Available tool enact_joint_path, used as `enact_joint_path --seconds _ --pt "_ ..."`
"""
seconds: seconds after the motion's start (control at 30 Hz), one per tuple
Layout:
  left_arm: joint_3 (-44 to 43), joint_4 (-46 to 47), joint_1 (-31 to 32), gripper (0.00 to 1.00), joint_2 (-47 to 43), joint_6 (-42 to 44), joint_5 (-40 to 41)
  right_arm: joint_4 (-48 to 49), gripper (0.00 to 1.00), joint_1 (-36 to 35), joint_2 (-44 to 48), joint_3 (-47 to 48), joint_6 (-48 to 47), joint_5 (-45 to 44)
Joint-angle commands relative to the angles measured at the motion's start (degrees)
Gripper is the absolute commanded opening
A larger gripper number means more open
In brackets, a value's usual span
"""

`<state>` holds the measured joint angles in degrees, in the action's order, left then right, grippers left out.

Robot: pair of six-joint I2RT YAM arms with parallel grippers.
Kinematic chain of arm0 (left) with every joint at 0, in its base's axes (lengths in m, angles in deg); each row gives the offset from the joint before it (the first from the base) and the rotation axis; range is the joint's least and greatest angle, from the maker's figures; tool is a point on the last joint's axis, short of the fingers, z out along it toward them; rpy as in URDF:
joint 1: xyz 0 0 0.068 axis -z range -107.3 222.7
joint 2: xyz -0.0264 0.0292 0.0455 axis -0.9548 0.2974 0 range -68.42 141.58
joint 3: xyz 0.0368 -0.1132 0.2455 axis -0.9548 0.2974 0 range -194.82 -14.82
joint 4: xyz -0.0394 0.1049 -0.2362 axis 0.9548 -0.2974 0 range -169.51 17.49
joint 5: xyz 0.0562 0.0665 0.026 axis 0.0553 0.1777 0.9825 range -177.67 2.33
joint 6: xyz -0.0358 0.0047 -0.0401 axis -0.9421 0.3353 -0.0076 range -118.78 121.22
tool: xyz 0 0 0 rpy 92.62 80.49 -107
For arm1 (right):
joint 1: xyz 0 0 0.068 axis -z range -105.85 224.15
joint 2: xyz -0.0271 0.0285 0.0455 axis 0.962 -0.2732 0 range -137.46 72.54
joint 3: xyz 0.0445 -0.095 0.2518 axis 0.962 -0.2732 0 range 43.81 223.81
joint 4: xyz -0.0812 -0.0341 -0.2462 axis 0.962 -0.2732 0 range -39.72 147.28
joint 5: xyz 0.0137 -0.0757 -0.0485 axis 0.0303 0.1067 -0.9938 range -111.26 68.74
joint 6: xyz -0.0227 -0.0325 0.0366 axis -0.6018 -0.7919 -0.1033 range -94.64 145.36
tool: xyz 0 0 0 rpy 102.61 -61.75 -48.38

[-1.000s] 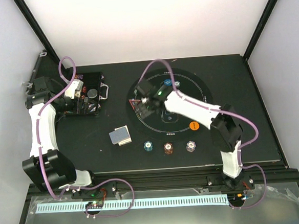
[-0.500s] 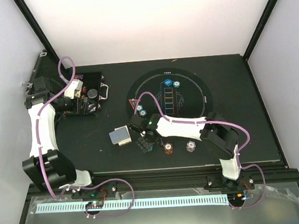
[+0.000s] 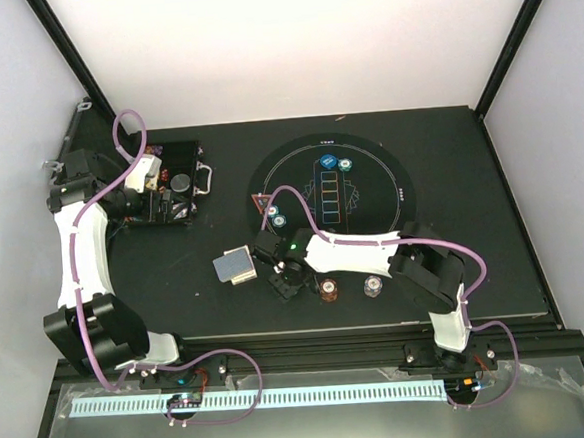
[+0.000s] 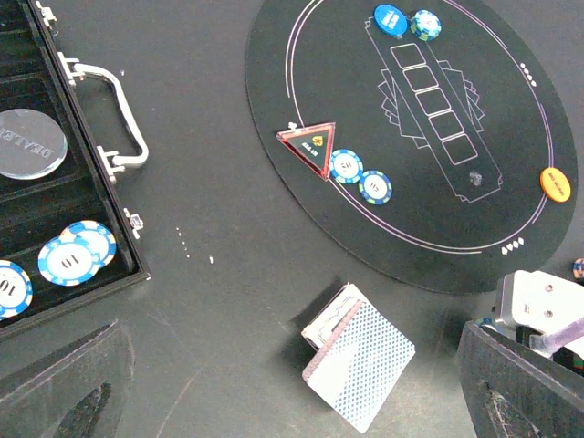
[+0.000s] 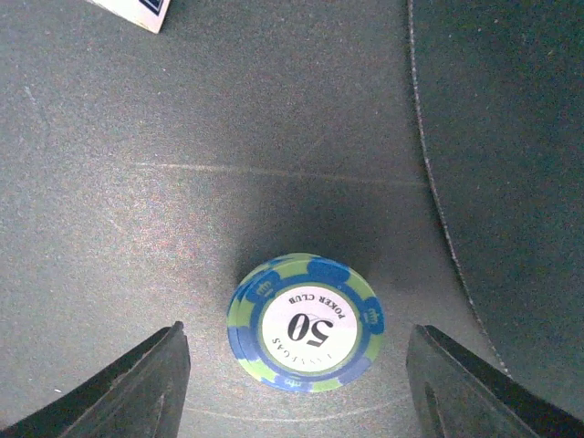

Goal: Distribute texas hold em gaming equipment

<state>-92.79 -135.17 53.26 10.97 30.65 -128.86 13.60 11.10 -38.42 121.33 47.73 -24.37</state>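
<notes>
A short stack of blue-and-green "50" poker chips (image 5: 306,324) stands on the table between the fingers of my right gripper (image 5: 301,392). The jaws are open, with a gap on both sides. From above, that gripper (image 3: 284,280) hides the stack. A red-brown chip stack (image 3: 328,290) and a white one (image 3: 373,287) stand to its right. A deck of blue-backed cards (image 4: 358,360) lies to its left. Three chips (image 4: 360,178), a blue button (image 4: 390,18) and an orange button (image 4: 555,182) lie on the mat. My left gripper (image 3: 177,185) hangs open over the case.
The black case (image 3: 162,220) lies open at the left with chips (image 4: 75,255) and a clear dealer disc (image 4: 27,141) inside, its metal handle (image 4: 109,114) facing the round mat (image 3: 380,183). A red triangular marker (image 4: 312,146) sits on the mat's left edge.
My right arm has swung from the left part of the mat to the front of the table and come down astride the teal chip stack. Its jaws have narrowed slightly. The left arm has not moved.
</notes>
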Motion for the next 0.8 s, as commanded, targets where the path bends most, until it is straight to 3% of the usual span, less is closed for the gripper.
enact_joint_path --seconds 0.0,0.53,0.77 --pt "-2.7 -0.9 -0.5 0.99 -1.6 0.8 -1.3 1.2 0.66 -0.4 -1.4 -0.4 0.3 0.5" --pt "-2.9 -0.9 -0.6 0.99 -1.6 0.8 -1.2 1.4 0.44 -0.4 -1.6 -0.2 0.6 -0.2" --pt "-2.6 -1.1 -0.7 0.99 -1.5 1.0 -1.3 0.3 0.43 -0.4 -0.9 0.9 0.1 -0.3"
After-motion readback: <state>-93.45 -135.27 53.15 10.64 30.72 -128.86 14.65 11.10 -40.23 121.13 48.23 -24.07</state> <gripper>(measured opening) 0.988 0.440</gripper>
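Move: The blue-green chip stack is right beneath the right hand, its middle about 2 cm below and centred between the open fingers. From that hand the card deck lies some 11 cm left and 5 cm ahead, the red chip stack 8 cm right and 2 cm back, and the nearer "11" chip on the mat 14 cm ahead and 1 cm left. From the left hand the blue-green stack is roughly 25 cm right, 15 cm back and 22 cm below. The right hand, fingers pointing down and already partly closed, keeps closing and sinks straight down about 1 cm around the blue-green chip stack, without drifting sideways or turning. It then stays at that height while the two fingertips come in on opposite sides of the stack and pinch it, their closing stopped by its width with the grip effort rising. ##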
